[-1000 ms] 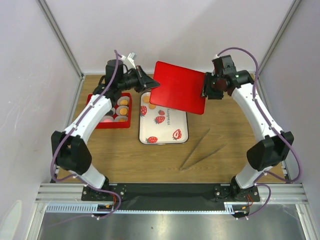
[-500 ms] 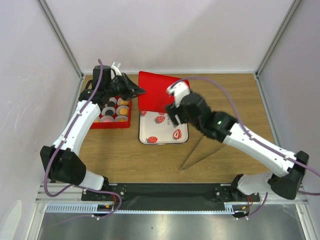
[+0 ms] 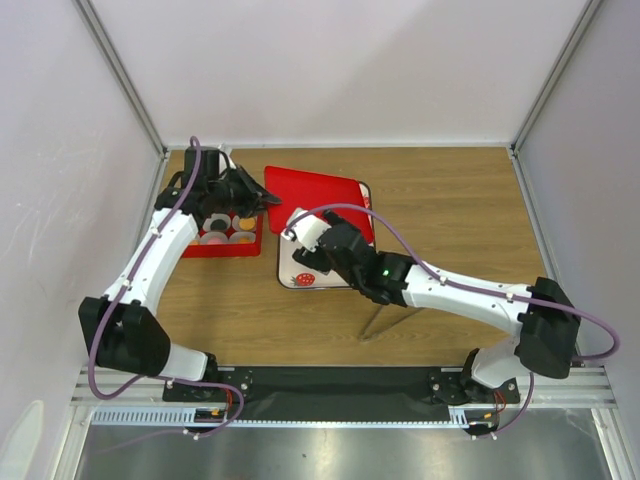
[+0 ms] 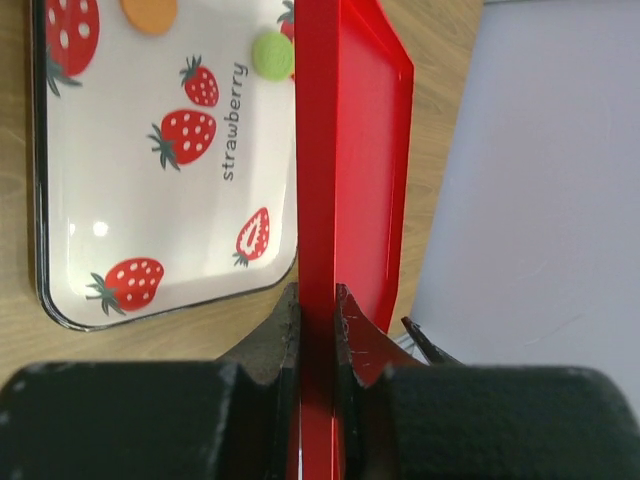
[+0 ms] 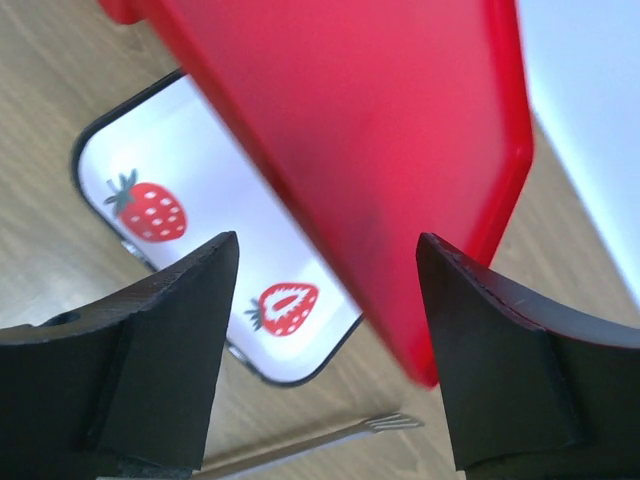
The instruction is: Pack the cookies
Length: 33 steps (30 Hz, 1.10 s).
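Note:
A red lid hangs tilted over the strawberry tray. My left gripper is shut on the lid's left edge, and the left wrist view shows the lid pinched between its fingers. The red box sits to the left, with an orange cookie and a pink cookie in its cups. An orange cookie and a green cookie lie on the tray. My right gripper is open and empty over the tray, with the lid just beyond its fingertips.
Metal tweezers lie on the wooden table right of the tray, partly under my right arm; their tip also shows in the right wrist view. White walls and frame posts close the back and sides.
My right gripper has left the lid's right edge and swung left and back toward me over the tray. My left gripper has drawn the lid left and lower, toward the red box.

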Tool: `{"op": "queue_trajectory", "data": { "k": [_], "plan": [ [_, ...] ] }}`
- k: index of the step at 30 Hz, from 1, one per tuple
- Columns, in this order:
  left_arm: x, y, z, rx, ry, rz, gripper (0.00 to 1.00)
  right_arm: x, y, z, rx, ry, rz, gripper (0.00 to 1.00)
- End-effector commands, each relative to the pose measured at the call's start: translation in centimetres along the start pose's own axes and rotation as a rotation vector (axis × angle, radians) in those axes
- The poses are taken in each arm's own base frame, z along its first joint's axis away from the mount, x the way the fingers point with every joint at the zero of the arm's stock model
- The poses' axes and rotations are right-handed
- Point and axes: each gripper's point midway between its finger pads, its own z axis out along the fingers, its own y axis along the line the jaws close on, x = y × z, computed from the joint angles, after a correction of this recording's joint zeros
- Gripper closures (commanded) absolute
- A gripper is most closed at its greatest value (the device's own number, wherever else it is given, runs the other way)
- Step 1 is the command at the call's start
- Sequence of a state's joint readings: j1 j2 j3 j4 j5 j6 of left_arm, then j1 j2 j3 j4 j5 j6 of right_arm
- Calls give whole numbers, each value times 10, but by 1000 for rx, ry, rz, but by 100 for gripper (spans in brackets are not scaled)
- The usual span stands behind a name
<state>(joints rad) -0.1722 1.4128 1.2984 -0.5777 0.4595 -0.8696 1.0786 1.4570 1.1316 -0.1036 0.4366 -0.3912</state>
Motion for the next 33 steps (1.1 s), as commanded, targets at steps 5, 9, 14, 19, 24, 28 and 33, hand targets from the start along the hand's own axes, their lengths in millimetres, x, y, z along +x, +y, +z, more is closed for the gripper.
{"op": "queue_trajectory", "data": {
  "k": [5,9,14,19,24,28,33],
  "plan": [
    [10,-24,-21,114,17,-51,100,-19,-14,11,142,-75,-91,27],
    [13,-27,-28,115,23,-39,100,-18,-17,14,201,-66,-113,31],
    [19,-30,-33,142,37,-28,99,-24,-23,12,236,-74,-125,50],
    [20,-35,-37,179,44,-4,89,-36,-30,4,274,-89,-137,78],
    [9,-47,-46,217,-15,61,56,-43,-35,-6,297,-83,-156,96],
    [-13,-59,-56,239,-120,151,32,-55,-39,-16,271,-80,-135,100],
    [-64,-66,-92,244,-335,218,16,-76,-43,-29,177,-62,-69,100]
  ]
}}
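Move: The red lid hangs in the left fingers by its left short edge, its middle about 10 cm to that hand's right, 1 cm back and roughly level. From the open right hand, the lid's near long edge is only some 3 cm ahead and 1 cm left, about level. The strawberry tray's middle sits roughly 20 cm below the right hand, 1 cm ahead and 2 cm left. The cookie box lies some 15 cm left of the left hand, 3 cm back and 20 cm down. The lid changes hands: the left hand, still pinching it, eases back about 2 cm while the right noses forward about as far, tipping its fingers up some 15 degrees, and shuts on the near edge. Only then does the left open wide and come free, mostly rising, about 5 cm in all; the right keeps its pinch and lifts about 3 cm. ##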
